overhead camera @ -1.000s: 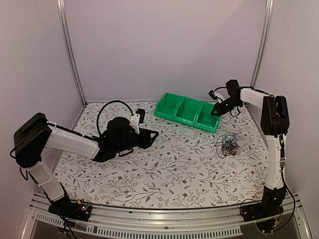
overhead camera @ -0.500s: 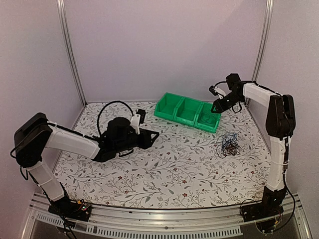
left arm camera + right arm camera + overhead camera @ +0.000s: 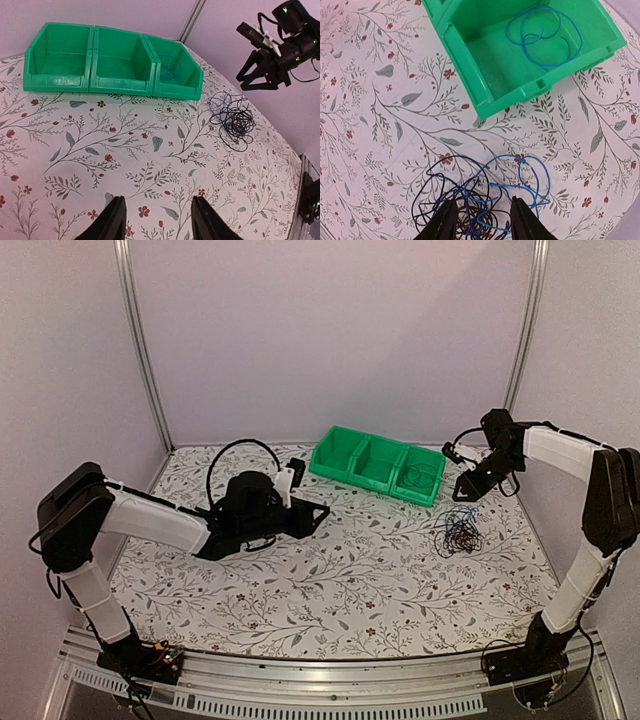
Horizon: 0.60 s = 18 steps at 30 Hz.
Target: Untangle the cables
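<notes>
The cables (image 3: 459, 532) lie as a tangle of thin black, dark brown and blue wires on the flowered table, right of centre. My right gripper (image 3: 468, 492) hangs open just above and behind the tangle. In the right wrist view the cables (image 3: 475, 192) spread under the open right gripper (image 3: 482, 222), with nothing between its fingers. One blue cable (image 3: 545, 37) lies coiled alone in the green bin's right compartment. My left gripper (image 3: 308, 520) is open over the table's left-centre, far from the tangle (image 3: 232, 117). The left gripper (image 3: 160, 222) holds nothing.
A green three-compartment bin (image 3: 372, 478) stands at the back centre; its other two compartments (image 3: 60, 80) hold nothing. The right arm's gripper (image 3: 260, 75) shows in the left wrist view above the tangle. Purple walls close the back and sides.
My right gripper has opened, leaving the blue cable in the bin's right compartment, and swung right and up toward the tangle. The left arm has shifted slightly to the right.
</notes>
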Tool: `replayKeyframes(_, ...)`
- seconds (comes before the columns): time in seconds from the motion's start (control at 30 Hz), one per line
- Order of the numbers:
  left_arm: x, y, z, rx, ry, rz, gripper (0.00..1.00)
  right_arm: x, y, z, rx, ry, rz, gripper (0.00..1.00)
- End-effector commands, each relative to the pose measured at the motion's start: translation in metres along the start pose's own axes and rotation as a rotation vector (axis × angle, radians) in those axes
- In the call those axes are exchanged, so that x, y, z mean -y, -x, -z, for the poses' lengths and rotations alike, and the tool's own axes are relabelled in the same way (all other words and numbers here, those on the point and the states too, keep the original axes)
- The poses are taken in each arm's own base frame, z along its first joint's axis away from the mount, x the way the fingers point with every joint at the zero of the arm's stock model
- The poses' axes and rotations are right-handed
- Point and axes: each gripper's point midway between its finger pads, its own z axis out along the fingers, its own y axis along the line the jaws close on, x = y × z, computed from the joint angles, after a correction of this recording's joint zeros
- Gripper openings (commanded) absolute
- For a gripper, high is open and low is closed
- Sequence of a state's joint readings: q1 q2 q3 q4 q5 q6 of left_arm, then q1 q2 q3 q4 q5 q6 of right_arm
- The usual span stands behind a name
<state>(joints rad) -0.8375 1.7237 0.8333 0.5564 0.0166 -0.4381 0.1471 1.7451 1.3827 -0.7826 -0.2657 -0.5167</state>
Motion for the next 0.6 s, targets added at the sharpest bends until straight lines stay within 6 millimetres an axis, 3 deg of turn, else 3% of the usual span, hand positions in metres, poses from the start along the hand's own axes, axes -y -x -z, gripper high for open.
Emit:
replayKeyframes(0.0,0.014,-0.012,-0.007,-0.047,-0.048,-0.021,0.44,0.021,-0.024,0.023,-0.01,-0.079,-0.023,0.37)
replayKeyframes(0.23,0.023,-0.016,-0.011,-0.078,-0.077,-0.03,0.45,0.028,-0.051,0.022,-0.017,-0.104,-0.031,0.35)
replayKeyframes(0.57,0.032,-0.009,-0.01,-0.088,-0.098,-0.011,0.45,0.045,-0.062,0.007,-0.037,-0.208,0.084,0.36)
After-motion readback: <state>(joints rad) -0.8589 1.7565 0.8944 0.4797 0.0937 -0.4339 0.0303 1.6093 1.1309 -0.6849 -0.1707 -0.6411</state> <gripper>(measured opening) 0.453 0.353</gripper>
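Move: The blue cable at the far right edge of the tangle is about 11 cm below my right hand, roughly 3 cm to its right and level with it fore and aft. The dark knot of the tangle lies some 4 cm back and straight below. The bin's right compartment, with a blue cable already in it, is about 12 cm ahead and 11 cm left. From my left hand, the blue cable on the tangle is about 38 cm right and 8 cm ahead. Empty-handed, I swing my right hand about 6 cm to the right, away from the bin and across to the right side of the tangle, then ease it back and sink some 3 cm towards the table. The fingers stay part-open, their tips tilting rightward by under 10 degrees. My left hand drifts about 2 cm right and a little back. ##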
